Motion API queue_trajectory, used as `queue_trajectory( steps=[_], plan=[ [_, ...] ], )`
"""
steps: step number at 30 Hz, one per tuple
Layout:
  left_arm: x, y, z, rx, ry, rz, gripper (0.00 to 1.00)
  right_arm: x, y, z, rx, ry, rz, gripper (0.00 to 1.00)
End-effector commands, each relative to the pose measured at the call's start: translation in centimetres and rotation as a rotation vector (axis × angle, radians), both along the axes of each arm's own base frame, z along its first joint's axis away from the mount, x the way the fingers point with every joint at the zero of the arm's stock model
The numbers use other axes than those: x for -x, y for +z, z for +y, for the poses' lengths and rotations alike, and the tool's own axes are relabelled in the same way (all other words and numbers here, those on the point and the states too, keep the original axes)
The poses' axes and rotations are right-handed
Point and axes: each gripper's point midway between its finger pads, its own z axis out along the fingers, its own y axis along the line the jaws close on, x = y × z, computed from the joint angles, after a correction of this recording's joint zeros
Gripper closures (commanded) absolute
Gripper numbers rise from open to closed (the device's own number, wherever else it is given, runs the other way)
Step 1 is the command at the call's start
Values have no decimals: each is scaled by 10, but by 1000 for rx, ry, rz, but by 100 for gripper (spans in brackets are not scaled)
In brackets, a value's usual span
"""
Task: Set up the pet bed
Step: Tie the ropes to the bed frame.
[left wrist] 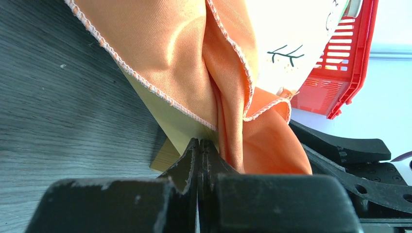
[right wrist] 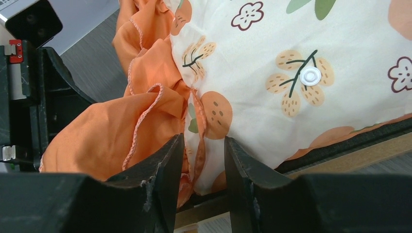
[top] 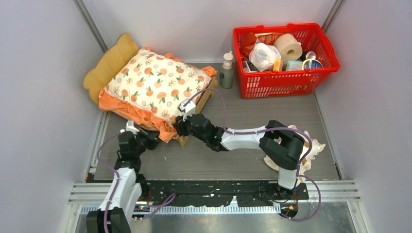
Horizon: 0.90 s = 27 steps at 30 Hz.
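The pet bed stands at the back left, its wavy light-wood headboard toward the wall. The cream orange-print cushion lies on it, and its orange ruffle hangs over the near side. My right gripper is at the cushion's near corner; in the right wrist view the right gripper is part open at that cushion corner, above the bed's wooden rail. My left gripper is shut and empty, tips against the bed frame just under the ruffle.
A red basket full of household items stands at the back right, with a grey-green bottle beside it. A small cream frilled pillow lies on the floor behind my right arm's elbow. Grey walls close in on both sides.
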Motion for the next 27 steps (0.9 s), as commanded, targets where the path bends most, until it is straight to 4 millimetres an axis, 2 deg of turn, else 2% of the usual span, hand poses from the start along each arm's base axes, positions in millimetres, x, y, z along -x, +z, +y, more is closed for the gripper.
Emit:
queue_trajectory(
  steps=[1, 9, 11, 14, 17, 21, 27],
  plan=[
    [-5, 10, 3, -21, 12, -48, 100, -12, 23, 7, -8, -32, -58, 58],
    [-2, 6, 4, -29, 16, -30, 100, -4, 17, 12, -16, 7, -27, 68],
    [0, 3, 5, -33, 17, -16, 100, -4, 19, 10, -28, 4, -27, 75],
    [4, 1, 3, -29, 6, 2, 100, 0, 23, 6, -46, 10, -35, 93],
    [10, -3, 0, -18, -4, 37, 100, 9, 43, 7, -101, 41, -68, 95],
    [20, -12, -1, -17, -12, 93, 100, 22, 58, 5, -109, 31, -102, 95],
    [27, -23, 3, -40, 6, 147, 100, 51, 54, 2, -85, -25, -133, 95]
  ],
)
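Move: The orange rope end stands about 1 cm ahead of the right gripper and 1 cm left, between its half-open fingers. From the right gripper, the frame's near corner is some 5 cm back, 3 cm right and 6 cm lower; the ruffle corner is about 3 cm back, 4 cm left and 3 cm lower. From the shut left gripper, the rope end is roughly 5 cm ahead, 8 cm right and 4 cm higher. Hold the right gripper nearly in place beside the frame corner and close its fingers on the orange rope end, then draw it back about 4 cm, finishing with a small lift. As it pulls, bring the still-shut left gripper back and down some 2 cm each, tipping its fingers slightly downward. ##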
